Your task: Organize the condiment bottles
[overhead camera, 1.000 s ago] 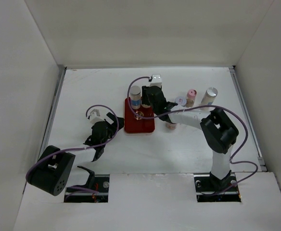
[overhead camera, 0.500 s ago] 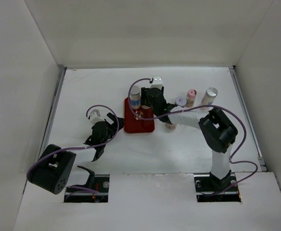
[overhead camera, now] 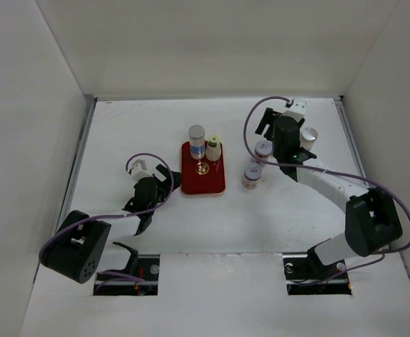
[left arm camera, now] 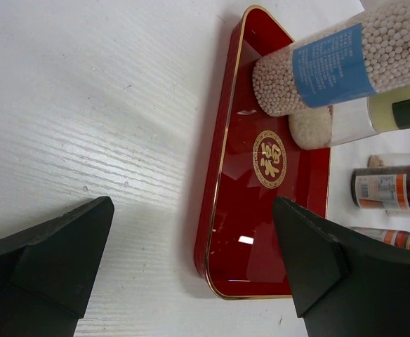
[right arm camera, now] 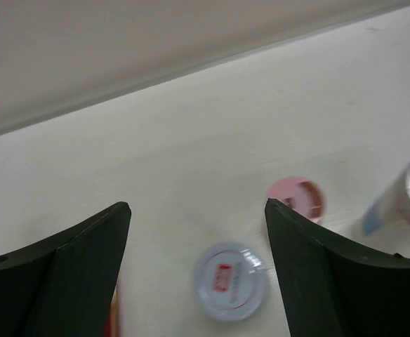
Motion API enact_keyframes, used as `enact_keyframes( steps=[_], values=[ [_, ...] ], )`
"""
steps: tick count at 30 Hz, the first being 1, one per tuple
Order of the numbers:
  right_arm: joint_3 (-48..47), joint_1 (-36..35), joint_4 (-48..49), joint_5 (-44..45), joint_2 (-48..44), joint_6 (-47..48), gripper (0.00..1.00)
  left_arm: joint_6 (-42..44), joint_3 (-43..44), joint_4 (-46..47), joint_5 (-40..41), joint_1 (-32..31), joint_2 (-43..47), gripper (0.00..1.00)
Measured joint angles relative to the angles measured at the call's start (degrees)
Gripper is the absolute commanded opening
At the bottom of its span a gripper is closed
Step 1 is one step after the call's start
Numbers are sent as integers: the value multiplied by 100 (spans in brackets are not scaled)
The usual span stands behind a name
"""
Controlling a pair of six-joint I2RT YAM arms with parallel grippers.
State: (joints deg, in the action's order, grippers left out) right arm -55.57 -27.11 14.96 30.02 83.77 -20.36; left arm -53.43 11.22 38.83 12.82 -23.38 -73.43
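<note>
Two condiment bottles stand at the back of the red tray [overhead camera: 203, 184]: a tall grey-capped, blue-labelled one [overhead camera: 196, 140] and a shorter one with a yellowish cap [overhead camera: 213, 148]. Right of the tray stand loose bottles: a blue-grey-capped jar [overhead camera: 252, 173], another blue-grey lid [overhead camera: 262, 147] and a silver-capped bottle [overhead camera: 308, 135] partly behind the arm. My right gripper [overhead camera: 268, 126] hovers open over them. In the right wrist view it [right arm camera: 196, 205] is empty, with the blue-grey lid [right arm camera: 231, 281] and a pink cap [right arm camera: 298, 199] below. My left gripper [left arm camera: 192, 205] is open and empty by the tray's near left corner [left arm camera: 215, 260].
White walls close in the table on the left, back and right. A metal rail [overhead camera: 78, 161] runs along the left edge. The right arm's purple cable [overhead camera: 331, 175] loops above the table near the loose bottles.
My right gripper has opened, left the yellowish-capped bottle standing on the tray, and swung right and back over the loose bottles. The left arm has not moved.
</note>
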Motion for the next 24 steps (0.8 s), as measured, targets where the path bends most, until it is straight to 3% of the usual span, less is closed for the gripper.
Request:
enact_keyframes(
  steps=[5,17,24],
  values=[
    [-37,730,-168,81,525,-17,86,-2,0,2,0,-28,0,100],
    [-479,879,-553,122,1421,129,81,-2,0,2,0,-33,-2,100],
    [-621,994,-560,168,1668,177,50,-2,0,35,-2,-28,-59,100]
  ],
)
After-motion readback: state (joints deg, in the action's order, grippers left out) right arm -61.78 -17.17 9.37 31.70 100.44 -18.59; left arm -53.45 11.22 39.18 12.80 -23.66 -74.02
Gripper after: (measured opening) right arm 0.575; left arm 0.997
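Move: The pink-lidded bottle stands about 4 cm ahead of the right hand, 8 cm to its right and 13 cm lower. Of its neighbours, the near white-lidded bottle is about level fore and aft with the hand and 2 cm to its right, the far one some 8 cm back and 2 cm left, and the silver-capped bottle about 4 cm ahead and 18 cm right. From the left hand, the pink-lidded bottle lies roughly 13 cm ahead and 40 cm right, at about its height. The pink-lidded bottle is met by the right hand, which sinks some 10 cm while carrying on about 8 cm to the right, fast at first, then creeps forward and down the last little way, about 4 cm forward in all. The fingers tip down about 15 degrees and turn roughly 10 degrees clockwise, then close from wide to pinch the bottle near its pink lid. ##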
